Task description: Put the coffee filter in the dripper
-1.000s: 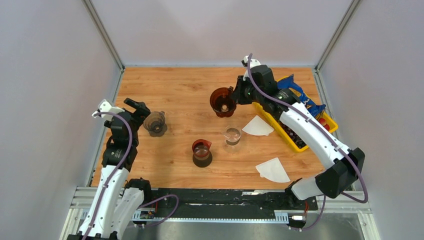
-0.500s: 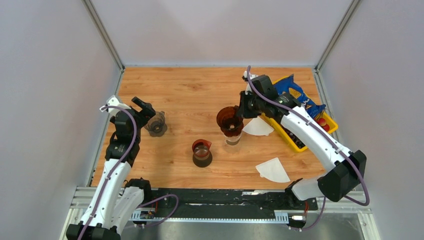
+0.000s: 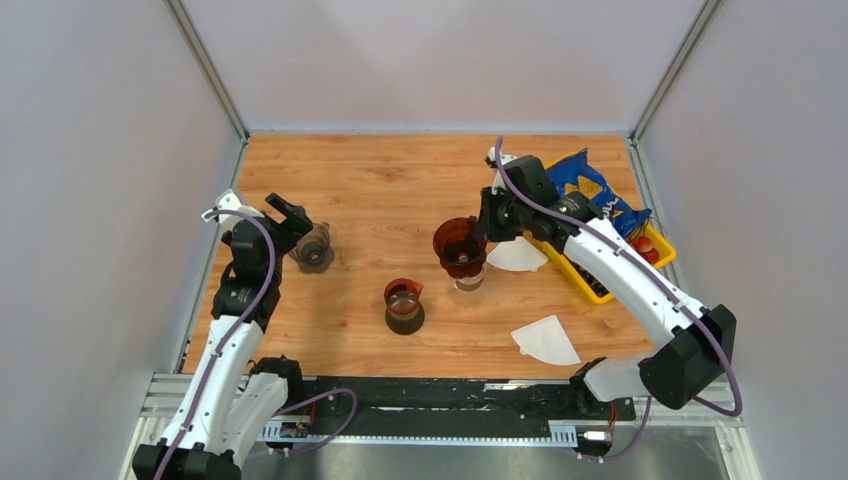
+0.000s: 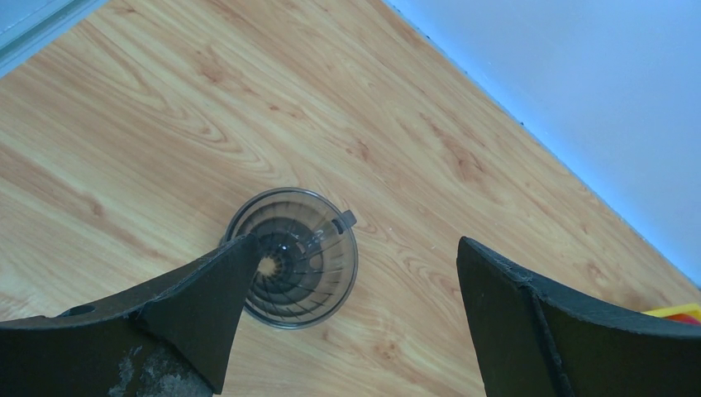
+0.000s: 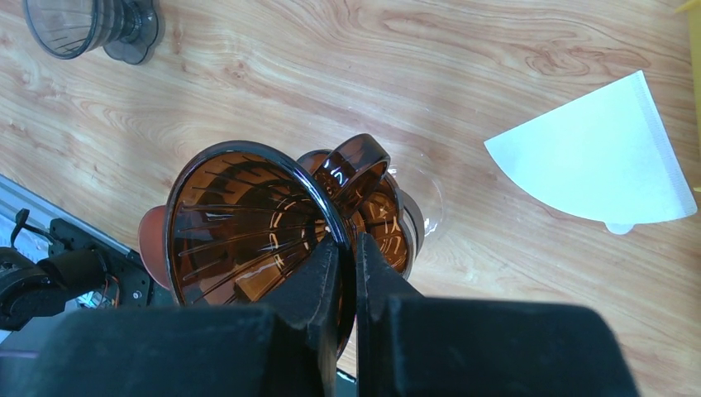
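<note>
My right gripper (image 3: 481, 228) is shut on the rim of an amber ribbed dripper (image 3: 458, 240), one finger inside the cone and one outside (image 5: 347, 248). The dripper (image 5: 244, 219) hangs tilted right over a clear glass (image 3: 470, 282). A white fan-shaped coffee filter (image 3: 517, 254) lies flat on the wood just right of it, seen also in the right wrist view (image 5: 599, 161). A second filter (image 3: 546, 340) lies nearer the front. My left gripper (image 3: 290, 215) is open above a smoky grey dripper (image 4: 302, 256), which stands upright on the table.
A dark red glass server (image 3: 404, 305) stands in the middle near the front. A yellow bin (image 3: 658, 243) with a blue bag (image 3: 585, 180) sits at the right edge. Grey walls close the table on three sides.
My right arm has carried the amber dripper from the back centre toward the front, over the clear glass. My left gripper has shifted slightly right, closer over the grey dripper.
</note>
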Motion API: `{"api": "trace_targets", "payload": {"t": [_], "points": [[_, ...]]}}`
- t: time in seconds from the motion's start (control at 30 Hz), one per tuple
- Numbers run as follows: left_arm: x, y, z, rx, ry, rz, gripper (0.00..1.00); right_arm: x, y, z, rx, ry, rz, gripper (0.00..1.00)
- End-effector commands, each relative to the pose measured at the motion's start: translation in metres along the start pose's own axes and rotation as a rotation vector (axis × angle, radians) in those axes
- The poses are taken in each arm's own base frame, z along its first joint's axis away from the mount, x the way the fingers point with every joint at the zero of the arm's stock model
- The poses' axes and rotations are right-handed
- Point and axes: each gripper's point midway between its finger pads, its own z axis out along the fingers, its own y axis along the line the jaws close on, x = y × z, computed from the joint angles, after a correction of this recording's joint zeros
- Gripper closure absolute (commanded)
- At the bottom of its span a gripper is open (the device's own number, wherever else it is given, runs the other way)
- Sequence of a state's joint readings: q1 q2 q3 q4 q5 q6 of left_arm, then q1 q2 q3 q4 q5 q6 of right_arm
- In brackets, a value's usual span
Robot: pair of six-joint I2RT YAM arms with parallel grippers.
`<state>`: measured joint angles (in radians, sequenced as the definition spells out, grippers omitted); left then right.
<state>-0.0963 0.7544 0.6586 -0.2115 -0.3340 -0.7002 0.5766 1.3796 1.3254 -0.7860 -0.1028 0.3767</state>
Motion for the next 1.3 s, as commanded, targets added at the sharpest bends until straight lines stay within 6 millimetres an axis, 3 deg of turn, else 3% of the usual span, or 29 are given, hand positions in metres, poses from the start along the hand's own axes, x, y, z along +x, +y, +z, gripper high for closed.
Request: {"api": "trace_targets", "payload": {"t": [0.0,0.23,0.43,0.63,0.8,0.9,1.17,1.27], "points": [[-0.006,-0.005,0.0,0.023,-0.023,0.005,0.0,-0.01,-0.002,-0.017,0.006,-0.073,0.009,0.95],[-0.006,-0.002,0.001,0.01,-0.026,0.005,0.0,-0.003,-0.007,-0.02,0.011,-0.067,0.033,0.92],[-0.006,-0.001,0.001,0.007,-0.026,0.006,0.0,0.002,-0.011,-0.019,0.024,-0.064,0.048,0.77],[-0.006,-0.002,0.0,0.011,-0.027,0.005,0.0,-0.007,-0.012,-0.025,0.038,-0.098,0.054,0.63],[-0.007,-0.003,-0.001,0.018,-0.028,0.006,0.0,-0.022,-0.014,-0.037,0.06,-0.16,0.054,0.4],[-0.007,-0.003,-0.001,0.02,-0.031,0.005,0.0,-0.033,-0.022,-0.047,0.106,-0.217,0.062,0.02],[-0.004,-0.004,0.002,0.026,-0.019,0.013,0.0,-0.033,-0.068,-0.065,0.259,-0.298,0.178,0.0],[-0.005,-0.003,0.002,0.019,-0.027,0.013,0.0,-0.021,-0.107,-0.075,0.38,-0.287,0.299,0.0]]}}
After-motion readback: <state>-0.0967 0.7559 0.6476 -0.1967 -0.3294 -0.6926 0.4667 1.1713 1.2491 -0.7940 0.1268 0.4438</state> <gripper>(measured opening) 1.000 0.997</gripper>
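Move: Just beneath the dripper held by the right hand stands the glass server, its middle about 4 cm back, 3 cm left and 14 cm below that hand. The nearer filter lies some 3 cm ahead and 8 cm to the hand's right, on the table; the red-topped pitcher stands about 12 cm back and 16 cm left. From the idle left hand the server is roughly 35 cm to the right and 7 cm back. Shifting the held dripper about 2 cm right and 1 cm back over the glass server, the right hand sinks about a centimetre, then opens its fingers wide and lets go of the rim. It then draws off to the right, about 6 cm farther and some 4 cm up, turning nearly 20 degrees clockwise, towards the space above the nearer filter. ##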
